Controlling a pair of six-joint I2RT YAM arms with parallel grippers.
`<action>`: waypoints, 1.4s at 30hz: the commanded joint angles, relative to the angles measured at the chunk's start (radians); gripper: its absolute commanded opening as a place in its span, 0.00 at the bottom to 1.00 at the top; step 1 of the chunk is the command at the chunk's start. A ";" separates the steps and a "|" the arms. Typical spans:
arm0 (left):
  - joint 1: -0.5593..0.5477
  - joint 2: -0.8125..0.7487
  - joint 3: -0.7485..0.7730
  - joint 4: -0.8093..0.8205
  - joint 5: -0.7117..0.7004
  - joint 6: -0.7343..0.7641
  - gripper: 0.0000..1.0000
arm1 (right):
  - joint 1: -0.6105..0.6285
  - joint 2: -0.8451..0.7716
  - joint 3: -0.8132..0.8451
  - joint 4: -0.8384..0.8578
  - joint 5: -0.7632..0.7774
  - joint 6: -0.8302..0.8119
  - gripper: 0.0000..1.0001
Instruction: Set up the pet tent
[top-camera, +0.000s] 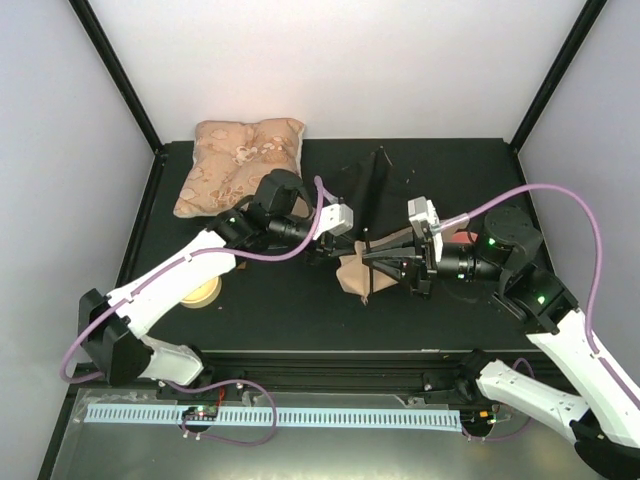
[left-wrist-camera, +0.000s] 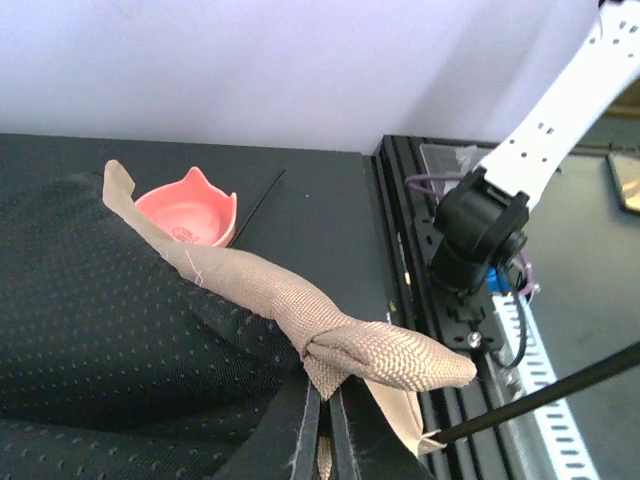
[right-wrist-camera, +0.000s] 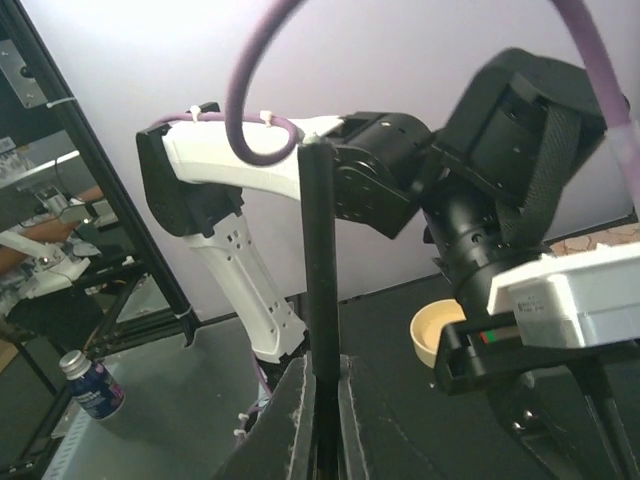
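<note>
The pet tent lies crumpled mid-table, with tan fabric (top-camera: 356, 275) and thin black poles (top-camera: 372, 190) behind it. In the left wrist view its tan webbing edge (left-wrist-camera: 380, 350) runs over the dotted black lining (left-wrist-camera: 100, 330). My left gripper (left-wrist-camera: 327, 410) is shut on a fold of that webbing, and it sits just left of the fabric (top-camera: 333, 248). My right gripper (right-wrist-camera: 322, 400) is shut on a black tent pole (right-wrist-camera: 320, 280), which stands up between its fingers. It meets the fabric from the right (top-camera: 385, 262). Another pole (left-wrist-camera: 560, 385) crosses low on the right.
A beige floral cushion (top-camera: 240, 165) lies at the back left. A cream bowl (top-camera: 205, 292) sits under the left arm, and a pink cat-eared bowl (left-wrist-camera: 190, 215) stands beyond the fabric. A small bottle (right-wrist-camera: 90, 385) stands off the table's edge.
</note>
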 joint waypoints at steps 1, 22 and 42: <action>-0.024 -0.067 0.154 0.022 -0.036 -0.222 0.01 | -0.001 0.034 -0.045 -0.213 0.037 -0.029 0.01; -0.027 -0.190 0.371 -0.027 0.017 -0.559 0.02 | -0.002 0.045 -0.151 -0.292 0.053 -0.053 0.01; -0.024 -0.258 0.353 0.003 -0.032 -0.579 0.02 | -0.001 0.015 -0.232 -0.282 0.074 -0.003 0.01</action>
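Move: The left gripper grips the tent's tan sleeve, and the dark pole's tip it must meet is about 20 cm above it, some 9 cm back and 2 cm to its right. From the right gripper, which holds that pole upright, the sleeve's mouth is roughly 11 cm below, 6 cm ahead and 3 cm to the left. From the left hand, the pink bowl lies about 28 cm right, 7 cm ahead and 28 cm down. Keep the left fingers shut on the sleeve and lift it about 11 cm, quickly first and then creeping, easing it back and left, while rolling the wrist some 20 degrees so its mouth comes up to the pole. Meanwhile lower the right gripper about 7 cm with the pole still pinched, tilting it slightly so the tip leans to the left, towards the sleeve. ##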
